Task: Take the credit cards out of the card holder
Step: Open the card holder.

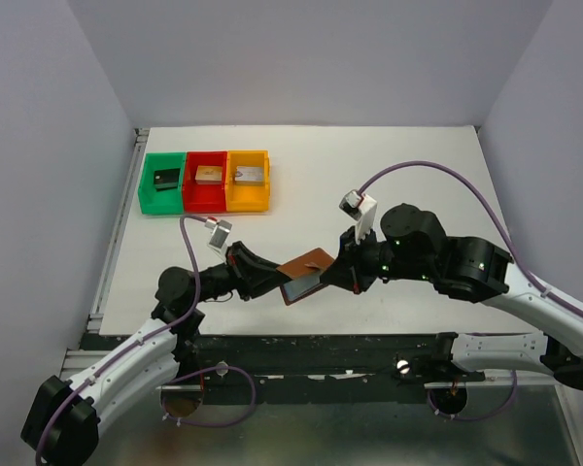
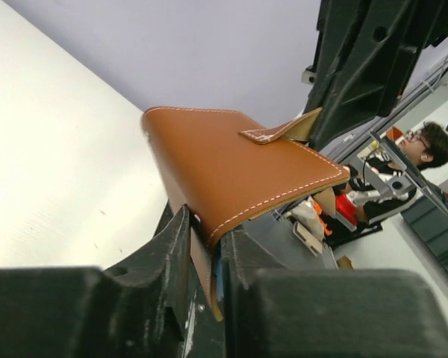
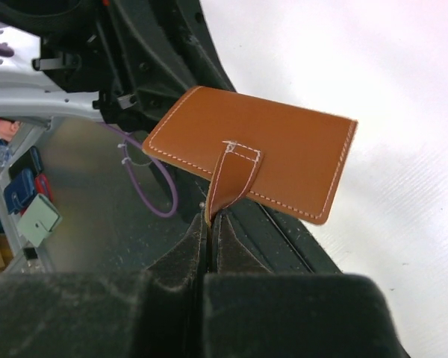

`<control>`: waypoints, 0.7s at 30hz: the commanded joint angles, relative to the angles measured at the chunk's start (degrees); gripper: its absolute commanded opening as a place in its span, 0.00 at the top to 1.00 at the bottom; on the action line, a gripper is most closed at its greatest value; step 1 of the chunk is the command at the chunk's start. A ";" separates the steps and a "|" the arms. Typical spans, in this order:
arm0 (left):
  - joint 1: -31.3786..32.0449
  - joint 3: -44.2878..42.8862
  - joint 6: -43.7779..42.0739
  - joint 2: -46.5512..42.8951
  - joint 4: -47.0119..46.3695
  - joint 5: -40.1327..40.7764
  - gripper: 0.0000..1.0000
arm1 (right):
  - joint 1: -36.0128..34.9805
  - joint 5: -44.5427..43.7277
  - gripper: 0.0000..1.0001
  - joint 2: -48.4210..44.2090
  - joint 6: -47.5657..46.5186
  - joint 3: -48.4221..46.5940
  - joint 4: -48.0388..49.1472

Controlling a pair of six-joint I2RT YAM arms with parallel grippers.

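The card holder point(image 1: 306, 264), a brown leather bifold wallet, hangs in the air between both arms above the table's near edge. My right gripper point(image 3: 211, 224) is shut on its little snap tab point(image 3: 235, 175), and the brown outer face point(image 3: 284, 153) spreads beyond it. My left gripper point(image 2: 209, 224) has its fingers pressed on both sides of the lower flap of the card holder point(image 2: 231, 164). A thin pale blue edge point(image 2: 219, 277) shows between the leather and one finger. The credit cards are inside, with a broad pale blue card face showing under the brown flap.
A green bin point(image 1: 162, 182), a red bin point(image 1: 206, 181) and an orange bin point(image 1: 248, 180) stand in a row at the back left of the white table point(image 1: 418, 175), each with a small block inside. Purple cables loop off both wrists.
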State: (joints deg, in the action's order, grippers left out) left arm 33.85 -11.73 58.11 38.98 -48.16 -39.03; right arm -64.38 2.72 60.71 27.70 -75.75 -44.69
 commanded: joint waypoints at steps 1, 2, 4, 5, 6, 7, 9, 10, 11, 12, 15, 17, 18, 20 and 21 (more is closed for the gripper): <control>0.17 -4.79 -0.01 1.70 1.31 -7.63 0.83 | 0.04 0.98 0.92 0.20 -3.18 -2.65 -2.50; 0.17 -5.67 0.69 2.32 1.58 -9.21 0.85 | 0.04 0.45 0.87 0.11 -3.97 -3.18 -3.47; 0.08 -7.25 2.00 3.99 1.93 -11.67 0.92 | 0.04 -0.43 0.65 -0.15 -5.37 -3.97 -5.49; 0.08 -8.04 2.88 4.78 2.19 -12.64 0.95 | 0.04 -1.05 0.58 -0.50 -6.08 -4.15 -6.11; 0.08 -8.75 3.24 5.57 2.63 -13.70 0.98 | 0.04 -1.83 0.50 -0.76 -6.52 -4.23 -6.90; -0.01 -9.80 3.59 6.19 4.03 -14.40 0.99 | 0.13 -2.28 0.45 -1.11 -7.31 -4.58 -7.43; -0.01 -12.17 3.16 7.24 8.59 -15.81 1.00 | 0.04 -2.37 0.37 -1.91 -9.06 -5.02 -8.31; -0.01 -13.57 2.63 7.86 10.79 -16.60 1.00 | 0.04 -2.37 0.34 -2.08 -9.94 -5.37 -9.09; 0.08 -14.80 1.84 8.30 12.81 -17.48 1.00 | 0.04 -2.37 0.31 -2.35 -11.34 -5.73 -9.45; -0.01 -16.47 0.96 8.74 16.31 -18.01 1.00 | -0.04 -2.46 0.17 -2.70 -12.66 -5.90 -9.72; -0.10 -23.05 -5.35 10.84 32.20 -19.42 1.00 | -0.22 -5.26 0.06 -4.63 -15.66 -5.73 -8.93; -0.01 -27.02 -9.49 12.60 41.70 -19.69 1.00 | -0.31 -6.23 0.00 -5.95 -17.24 -5.29 -8.05; -0.01 -29.03 -11.16 13.39 44.62 -19.86 1.00 | -0.39 -6.41 0.00 -6.21 -18.11 -5.55 -7.96; -0.10 -31.24 -13.01 15.06 49.63 -19.86 1.00 | -0.92 -6.76 0.00 -5.87 -19.61 -6.34 -8.22; -0.01 -32.64 -14.32 16.38 52.79 -19.95 1.00 | -1.45 -7.29 0.00 -5.52 -20.23 -6.78 -8.40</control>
State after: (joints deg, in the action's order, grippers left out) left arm 33.76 -39.03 51.55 52.25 -13.93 -56.14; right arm -64.55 -1.48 55.18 12.53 -80.16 -52.14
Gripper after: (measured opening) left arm 0.072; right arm 0.995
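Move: The card holder, half open, stands between the hands: its middle is about 4 cm to the right of the left hand, 1 cm ahead and 1 cm higher, with its grey card sleeve some 4 cm right, 1 cm back and 1 cm below. From the right hand, the holder's middle is roughly 4 cm left, level fore and aft and 2 cm lower; its strap is still pinched right at these fingertips, about 1 cm left. The card holder's near edge by the fold, already between the left fingers, is pinched as they close; that hand then carries the holder about 3 cm right and 3 cm up, turning some 20 degrees, partly clockwise. Meanwhile the right fingers open wide, let go of the strap and draw off about 4.5 cm right and nearly 3 cm up. ##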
